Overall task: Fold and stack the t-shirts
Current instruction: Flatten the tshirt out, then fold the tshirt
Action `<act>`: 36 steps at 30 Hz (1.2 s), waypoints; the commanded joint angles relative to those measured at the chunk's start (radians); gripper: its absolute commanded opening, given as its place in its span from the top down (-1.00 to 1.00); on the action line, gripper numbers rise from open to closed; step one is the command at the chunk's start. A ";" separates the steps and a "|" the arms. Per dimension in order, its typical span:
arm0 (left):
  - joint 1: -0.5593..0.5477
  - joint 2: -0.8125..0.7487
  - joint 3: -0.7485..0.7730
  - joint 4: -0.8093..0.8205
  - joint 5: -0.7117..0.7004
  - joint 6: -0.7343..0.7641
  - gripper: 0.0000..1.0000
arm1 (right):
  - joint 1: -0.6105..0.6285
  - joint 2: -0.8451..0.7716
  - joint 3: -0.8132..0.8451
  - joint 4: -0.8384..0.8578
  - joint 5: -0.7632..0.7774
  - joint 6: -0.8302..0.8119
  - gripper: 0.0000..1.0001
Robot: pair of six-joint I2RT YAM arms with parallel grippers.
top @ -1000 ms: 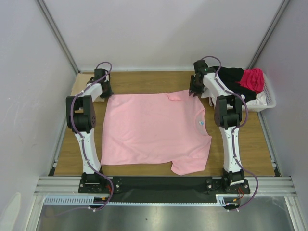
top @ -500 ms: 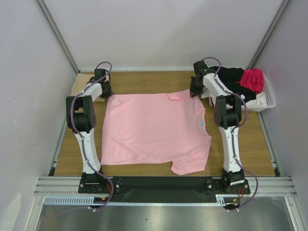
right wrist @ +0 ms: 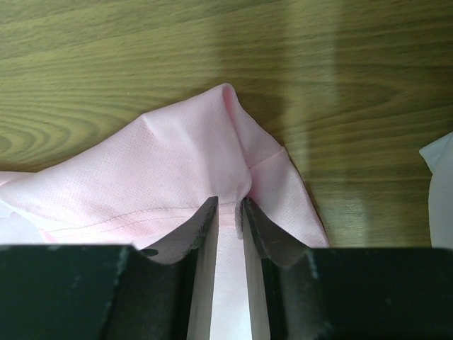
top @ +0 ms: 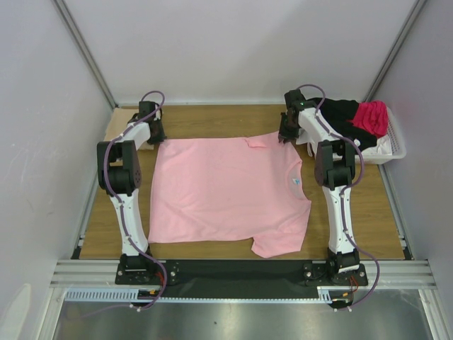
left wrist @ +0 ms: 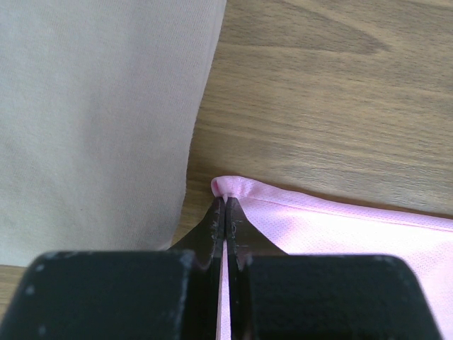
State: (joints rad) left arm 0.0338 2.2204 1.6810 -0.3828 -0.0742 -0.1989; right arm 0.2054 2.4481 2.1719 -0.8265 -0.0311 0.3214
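Note:
A light pink t-shirt [top: 226, 191] lies spread flat on the wooden table, collar to the right. My left gripper [top: 154, 136] is at its far left corner. The left wrist view shows that gripper [left wrist: 225, 202] shut on the pink hem corner [left wrist: 233, 188]. My right gripper [top: 286, 134] is at the far sleeve. In the right wrist view it [right wrist: 228, 205] stands narrow, with a puckered fold of pink cloth [right wrist: 177, 177] between its jaws, not yet pinched. A tan t-shirt [left wrist: 92, 120] lies just left of the left gripper.
A white basket [top: 395, 145] at the far right holds a black shirt [top: 340, 113] and a magenta shirt [top: 371, 117]. A white edge [right wrist: 442, 191] shows right of the right gripper. The tan cloth [top: 117, 131] sits at the table's far left corner.

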 commanded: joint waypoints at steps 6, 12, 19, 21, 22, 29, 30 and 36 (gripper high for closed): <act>0.005 -0.056 0.005 0.016 0.008 0.026 0.99 | -0.006 0.029 0.037 -0.019 0.013 0.005 0.42; 0.005 -0.057 0.002 0.019 0.008 0.026 0.99 | -0.004 0.026 0.029 -0.013 0.007 0.007 0.73; 0.005 -0.062 0.009 0.030 0.008 0.023 0.99 | -0.015 -0.006 0.090 0.006 -0.015 0.022 1.00; 0.005 -0.064 0.017 0.035 0.017 0.024 0.99 | -0.027 -0.015 0.107 0.018 -0.062 0.057 1.00; 0.006 -0.064 0.020 0.044 0.020 0.024 0.99 | -0.044 -0.027 0.114 0.044 -0.081 0.070 1.00; 0.005 -0.085 0.005 0.128 0.067 0.053 0.99 | -0.086 -0.078 0.114 0.168 -0.222 0.162 1.00; 0.006 -0.085 0.005 0.137 0.091 0.059 0.99 | -0.087 -0.081 0.115 0.173 -0.239 0.179 1.00; 0.006 -0.093 0.016 0.170 0.134 0.098 0.99 | -0.103 -0.107 0.115 0.201 -0.277 0.215 1.00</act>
State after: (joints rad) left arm 0.0341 2.1990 1.6810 -0.2752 0.0135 -0.1467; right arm 0.0990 2.4336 2.2406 -0.6762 -0.2588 0.4976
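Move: My right fingers are slightly parted over a fold at the t-shirt's far right corner, the fold straight below by about 1 cm. The folded-over flap on the far edge lies some 9 cm left of that hand and about 1 cm back. The white cloth at the basket's rim is roughly 9 cm to its right and 2 cm ahead. My left hand already pinches the far left corner, with the right corner about 44 cm to its right, 1 cm ahead. I settle my right hand barely a centimetre lower and close its fingers, pinching the t-shirt's far right corner. Then I lift it up and forward together, about 6 cm each way, away from the table, rolling the hand some 20 degrees so its left side rises. Late on, my left hand, keeping its grip, goes forward, up and a little right too, about 2.5 cm forward and as much up. ##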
